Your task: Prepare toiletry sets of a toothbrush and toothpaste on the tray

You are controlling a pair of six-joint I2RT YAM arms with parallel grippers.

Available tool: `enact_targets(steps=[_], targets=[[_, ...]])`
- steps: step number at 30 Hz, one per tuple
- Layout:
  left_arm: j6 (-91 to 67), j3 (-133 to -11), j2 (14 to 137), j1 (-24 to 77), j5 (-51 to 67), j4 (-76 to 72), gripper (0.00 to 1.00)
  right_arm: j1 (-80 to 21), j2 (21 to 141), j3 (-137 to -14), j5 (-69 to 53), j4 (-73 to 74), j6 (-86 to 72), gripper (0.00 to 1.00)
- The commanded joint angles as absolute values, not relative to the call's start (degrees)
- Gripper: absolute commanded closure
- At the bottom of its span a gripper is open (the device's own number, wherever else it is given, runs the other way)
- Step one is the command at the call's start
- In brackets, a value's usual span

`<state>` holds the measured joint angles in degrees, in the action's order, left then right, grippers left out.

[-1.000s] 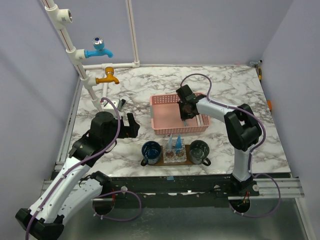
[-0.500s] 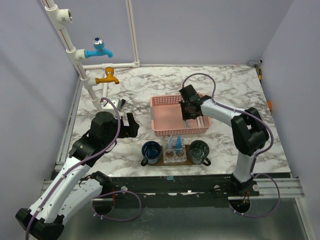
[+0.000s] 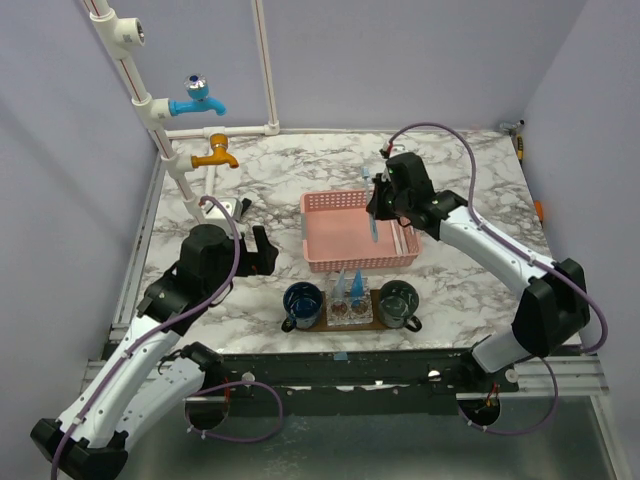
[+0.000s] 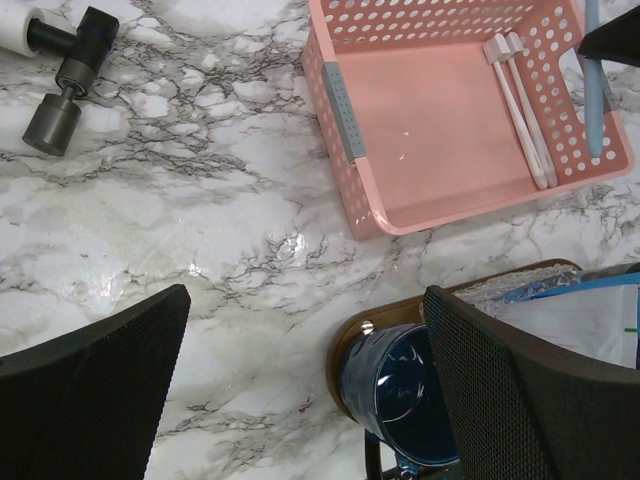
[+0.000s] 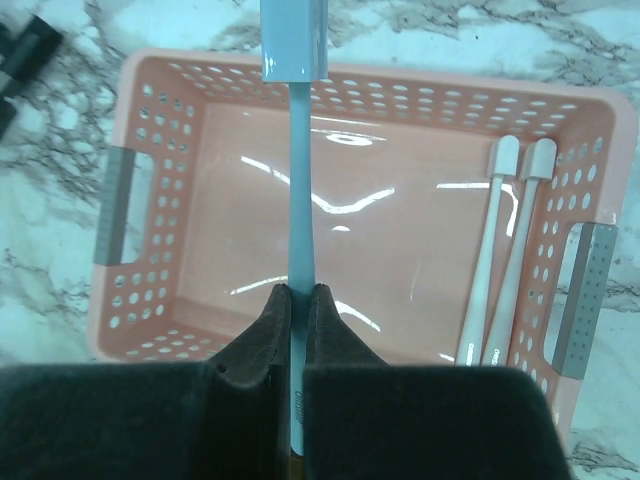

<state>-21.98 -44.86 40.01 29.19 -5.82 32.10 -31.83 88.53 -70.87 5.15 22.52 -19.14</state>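
Observation:
My right gripper [image 5: 298,292] is shut on a light-blue toothbrush [image 5: 300,180] and holds it above the pink basket [image 3: 322,250]; the brush also shows in the top view [image 3: 374,225]. Two white toothbrushes [image 5: 505,250] lie at the basket's right side. The dark wooden tray [image 3: 352,322] stands near the front edge with two glass holders [image 3: 350,310] holding blue-and-white items, between two dark mugs [image 3: 302,300]. My left gripper [image 4: 300,400] is open and empty above the marble, left of the tray's near mug [image 4: 405,395]. No red-capped toothpaste tube shows clearly.
A white pipe frame with a blue tap [image 3: 197,98] and an orange tap [image 3: 215,155] stands at the back left. A black and grey tap sticks out from the white pipe left of the basket. Purple walls close in the sides.
My right gripper has lifted out of the basket with the light-blue toothbrush and moved almost straight up. The left arm has not moved.

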Motion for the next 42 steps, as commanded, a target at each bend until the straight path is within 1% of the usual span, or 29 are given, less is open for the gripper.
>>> enact_targets(steps=[1,4,6,12,18,25,34,42], targets=[[-22.4,-43.9,38.6,28.7,-3.6,29.7,0.01,-32.4,83.4,-69.9,2.5,20.4,-20.9,1.00],[-23.7,-44.8,38.6,28.7,-0.7,29.4,0.01,-32.6,79.9,-69.4,0.5,19.8,-22.3,1.00],[-24.3,-46.1,38.7,28.7,1.8,29.5,0.01,-33.1,77.9,-69.3,-2.9,19.5,-22.7,1.00],[-25.2,-53.4,40.0,28.7,9.3,31.6,0.01,-35.4,73.0,-68.4,-9.9,18.7,-22.2,1.00],[-24.9,-60.3,41.4,28.7,19.1,34.2,0.01,-36.6,68.3,-67.3,-20.6,18.6,-22.2,1.00],[-25.4,-65.5,41.3,28.7,28.6,34.7,0.01,-36.9,64.5,-66.5,-36.6,19.5,-21.6,1.00],[-27.3,-67.3,41.6,28.7,38.9,32.7,0.01,-39.2,64.2,-66.3,-53.9,19.6,-22.4,1.00],[-28.7,-67.9,41.7,28.7,47.6,31.5,0.01,-47.6,66.3,-68.5,-60.7,19.2,-22.0,1.00]])
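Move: My right hand holds the toothbrush over the basket, whose middle is about 2 cm ahead, 2 cm left and 14 cm down. The clear holder lies some 17 cm back, 5 cm left and 13 cm down, the blue mug 12 cm to the left of it, the green mug 13 cm to its right. From my open left hand the toothbrush is roughly 13 cm ahead, 26 cm right and 4 cm lower; the blue mug is level with it, 9 cm right and 16 cm down. I keep the toothbrush pinched in my right hand and swing it back some 26 cm out from over the basket, rising and drifting left, the wrist rolling and turning counter-clockwise so the brush head comes round towards my left gripper. My left hand, fingers still wide open, rises about 16 cm, draws back and right to meet it and turns clockwise. ##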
